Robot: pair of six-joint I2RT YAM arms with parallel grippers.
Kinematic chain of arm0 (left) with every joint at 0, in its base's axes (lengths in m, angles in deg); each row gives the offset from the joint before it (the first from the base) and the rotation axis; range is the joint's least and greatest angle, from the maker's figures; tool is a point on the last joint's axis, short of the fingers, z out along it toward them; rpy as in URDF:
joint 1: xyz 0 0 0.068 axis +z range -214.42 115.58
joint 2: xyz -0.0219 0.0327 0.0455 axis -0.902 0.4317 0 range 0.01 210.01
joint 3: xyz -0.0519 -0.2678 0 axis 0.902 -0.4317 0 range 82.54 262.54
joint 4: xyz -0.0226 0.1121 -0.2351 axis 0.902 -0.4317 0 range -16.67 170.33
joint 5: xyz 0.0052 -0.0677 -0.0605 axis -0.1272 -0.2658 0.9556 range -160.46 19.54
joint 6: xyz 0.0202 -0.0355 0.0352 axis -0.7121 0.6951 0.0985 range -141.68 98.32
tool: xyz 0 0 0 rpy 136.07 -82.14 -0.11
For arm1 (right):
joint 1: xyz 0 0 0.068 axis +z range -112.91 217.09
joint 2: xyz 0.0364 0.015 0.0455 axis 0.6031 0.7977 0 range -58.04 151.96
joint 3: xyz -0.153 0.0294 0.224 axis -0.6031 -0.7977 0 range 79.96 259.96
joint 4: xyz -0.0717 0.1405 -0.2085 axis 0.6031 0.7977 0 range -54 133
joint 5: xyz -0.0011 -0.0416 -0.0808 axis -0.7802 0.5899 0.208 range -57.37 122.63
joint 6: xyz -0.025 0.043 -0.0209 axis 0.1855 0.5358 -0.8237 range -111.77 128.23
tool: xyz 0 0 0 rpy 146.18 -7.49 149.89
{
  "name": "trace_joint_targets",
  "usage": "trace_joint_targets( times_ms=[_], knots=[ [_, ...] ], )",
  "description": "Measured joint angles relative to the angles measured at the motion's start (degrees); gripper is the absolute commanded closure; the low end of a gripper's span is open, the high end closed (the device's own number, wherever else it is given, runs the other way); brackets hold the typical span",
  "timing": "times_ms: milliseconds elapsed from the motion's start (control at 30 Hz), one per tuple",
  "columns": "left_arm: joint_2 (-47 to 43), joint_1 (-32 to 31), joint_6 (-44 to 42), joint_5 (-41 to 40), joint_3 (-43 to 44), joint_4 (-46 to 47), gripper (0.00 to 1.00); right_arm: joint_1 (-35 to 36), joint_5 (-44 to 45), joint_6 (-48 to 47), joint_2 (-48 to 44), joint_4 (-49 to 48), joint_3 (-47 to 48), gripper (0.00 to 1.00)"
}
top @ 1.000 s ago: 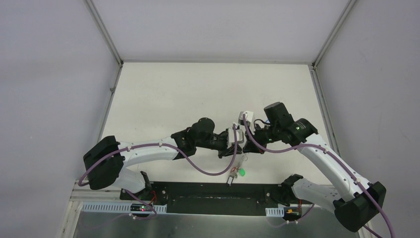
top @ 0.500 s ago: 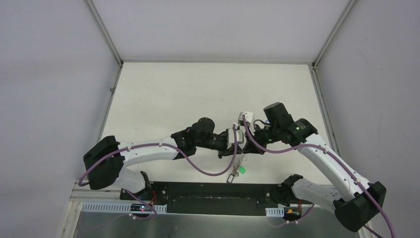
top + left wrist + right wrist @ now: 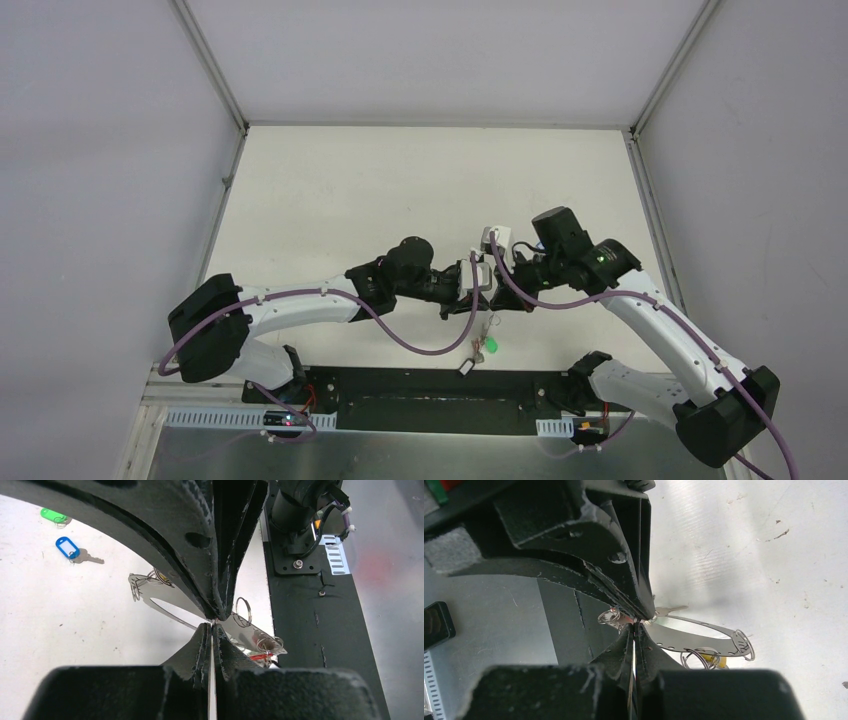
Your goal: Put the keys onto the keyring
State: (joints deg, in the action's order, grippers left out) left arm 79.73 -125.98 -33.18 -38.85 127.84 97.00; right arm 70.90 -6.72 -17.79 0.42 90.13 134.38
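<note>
My left gripper [image 3: 482,292] and right gripper [image 3: 498,292] meet tip to tip above the near middle of the table. Both are shut on the keyring [image 3: 250,632], a thin flat silvery loop with small holes [image 3: 704,635]. Small split rings [image 3: 243,612] hang on it. One carries a red tag [image 3: 260,656], another a yellow tag [image 3: 714,660]. Seen from above, a green-tagged key [image 3: 490,346] and a black tag [image 3: 467,368] dangle under the grippers. Two loose keys lie on the table: one has a blue tag [image 3: 67,547], the other a green tag [image 3: 52,515].
A black base plate [image 3: 420,400] runs along the near edge just below the hanging keys. The right arm's base [image 3: 300,510] stands on it. White walls close the table [image 3: 400,190] at the left, right and back. A small black block [image 3: 436,625] lies by the plate.
My left gripper has closed its jaws onto the keyring. The keys hanging under the grippers have swung slightly, and the black tag now sits a little lower. Neither arm has moved otherwise.
</note>
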Motion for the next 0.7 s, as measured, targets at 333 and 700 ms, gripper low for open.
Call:
trace_joint_targets(
  times_ms=[333,700],
  knots=[
    [-2.4,-0.35,2.1,-2.32,-3.32,3.8,1.0,-0.02,0.09,3.32,-2.49,-5.7,-0.85,0.58],
    [-6.27,-0.37,6.99,-7.15,-7.08,9.75,1.0,-3.17,-1.46,11.91,-13.57,-20.39,-8.22,0.54]
  ],
)
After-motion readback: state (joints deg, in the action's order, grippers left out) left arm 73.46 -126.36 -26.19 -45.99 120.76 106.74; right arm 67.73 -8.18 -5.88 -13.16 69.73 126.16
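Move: Both shut grippers pinch the same small ring, which lies right between either hand's fingertips. From the left gripper, the crescent metal plate hangs with its middle about 2 cm ahead and 4 cm below. The green tag hangs some 5 cm back, straight below in sideways terms and 7 cm down; the black fob about 9 cm back, 4 cm left and 9 cm down. Open the right gripper to not quite half so it lets go of the ring, and lift it clear about 4.5 cm, easing some 2.5 cm forward as its fingers tip up towards level. Keep the left gripper shut on the ring, and just after the release starts raise it about 2 cm and draw it slightly left, turning a little counter-clockwise. ##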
